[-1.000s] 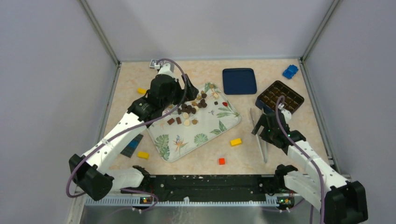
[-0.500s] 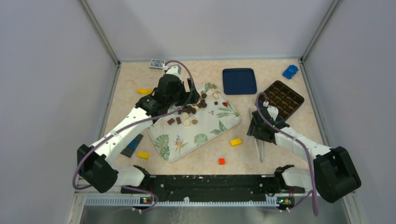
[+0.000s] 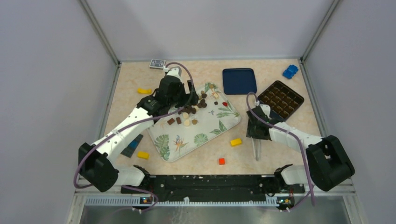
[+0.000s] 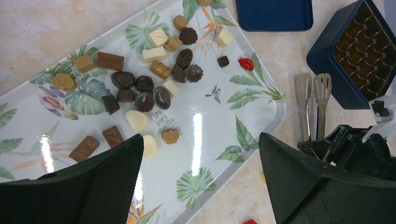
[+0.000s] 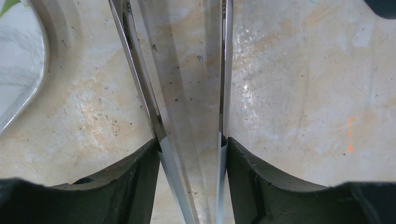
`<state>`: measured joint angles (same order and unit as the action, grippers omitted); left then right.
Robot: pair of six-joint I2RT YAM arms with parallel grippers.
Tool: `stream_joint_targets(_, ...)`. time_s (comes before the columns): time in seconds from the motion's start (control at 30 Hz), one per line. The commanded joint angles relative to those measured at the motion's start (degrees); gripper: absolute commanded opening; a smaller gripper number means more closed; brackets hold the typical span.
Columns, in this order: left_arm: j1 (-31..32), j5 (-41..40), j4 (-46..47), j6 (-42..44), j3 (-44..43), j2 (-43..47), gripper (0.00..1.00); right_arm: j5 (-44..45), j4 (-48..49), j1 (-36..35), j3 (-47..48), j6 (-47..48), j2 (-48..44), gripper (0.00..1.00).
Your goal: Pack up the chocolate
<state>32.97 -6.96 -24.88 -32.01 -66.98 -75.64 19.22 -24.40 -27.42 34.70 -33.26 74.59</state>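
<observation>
Several chocolate pieces (image 3: 191,109) (image 4: 144,88), dark, light brown and cream, lie scattered on the leaf-print tray (image 3: 205,130) (image 4: 219,135). My left gripper (image 3: 187,95) (image 4: 201,140) hovers over the tray's far part, open, with nothing between its fingers. The dark compartment box (image 3: 280,99) (image 4: 364,51) stands at the right. Metal tongs (image 3: 256,151) (image 5: 224,70) (image 4: 313,102) lie on the table between tray and box. My right gripper (image 3: 256,128) (image 5: 191,142) is down on them, one finger pressed against each tong arm from outside.
A dark blue lid (image 3: 239,80) lies behind the tray. Loose yellow bricks (image 3: 236,142) (image 3: 143,155), a red brick (image 3: 222,161) and a blue brick (image 3: 290,71) dot the table. A card pack (image 3: 157,63) sits at the back. A small red piece (image 4: 246,64) lies on the tray.
My right arm swung left and down onto the tongs, and its jaws narrowed until they touch both tong arms. The left arm came down slightly and is still moving.
</observation>
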Motion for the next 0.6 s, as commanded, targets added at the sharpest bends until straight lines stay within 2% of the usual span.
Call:
stream_joint_targets(0.0, -0.3, 0.6, 1.7, -1.2, 0.6, -0.3, 0.97, -1.4, 1.1, -0.8, 2.5, 2.9, 2.3, 0.54)
stream_joint_targets(0.23, -0.3, 1.4, 3.3, -2.1, 2.7, 0.2, 0.97, -2.7, 3.0, -0.8, 2.1, 4.1, 3.8, 0.56)
stream_joint_targets(0.37, -0.3, 2.3, 3.4, -2.3, 3.3, 0.3, 0.97, -3.4, 4.6, -0.9, 1.5, 3.6, 4.9, 0.53)
stream_joint_targets(0.4, -0.4, 2.5, 3.4, -2.4, 3.6, 0.4, 0.97, -3.4, 4.7, -0.8, 1.5, 3.7, 5.0, 0.49)
stream_joint_targets(0.57, -0.3, 2.8, 4.0, -2.2, 5.5, 2.1, 0.98, -2.9, 3.3, -0.9, 2.0, 3.9, 3.6, 0.14)
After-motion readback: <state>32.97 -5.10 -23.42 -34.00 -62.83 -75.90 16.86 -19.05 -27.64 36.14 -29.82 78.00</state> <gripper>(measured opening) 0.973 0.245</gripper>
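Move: The metal tongs already stand between the right fingertips, one arm against each, their middle straight below by about 1 cm. From that hand the yellow block lies some 8 cm left and 4 cm back, the red block about 14 cm left and 12 cm back, the chocolate box roughly 13 cm ahead and 9 cm right. From the left hand the tongs lie about 25 cm right, 15 cm back and 21 cm below. The two arms of the tongs, still between the right fingertips, are carried about 2.5 cm diagonally forward and left at table height, towards the tray. Only late on the way do the fingers close from half open to a quarter, squeezing the arms together. Meanwhile the open, empty left hand sinks some 3 cm above the tray, easing back slightly. ##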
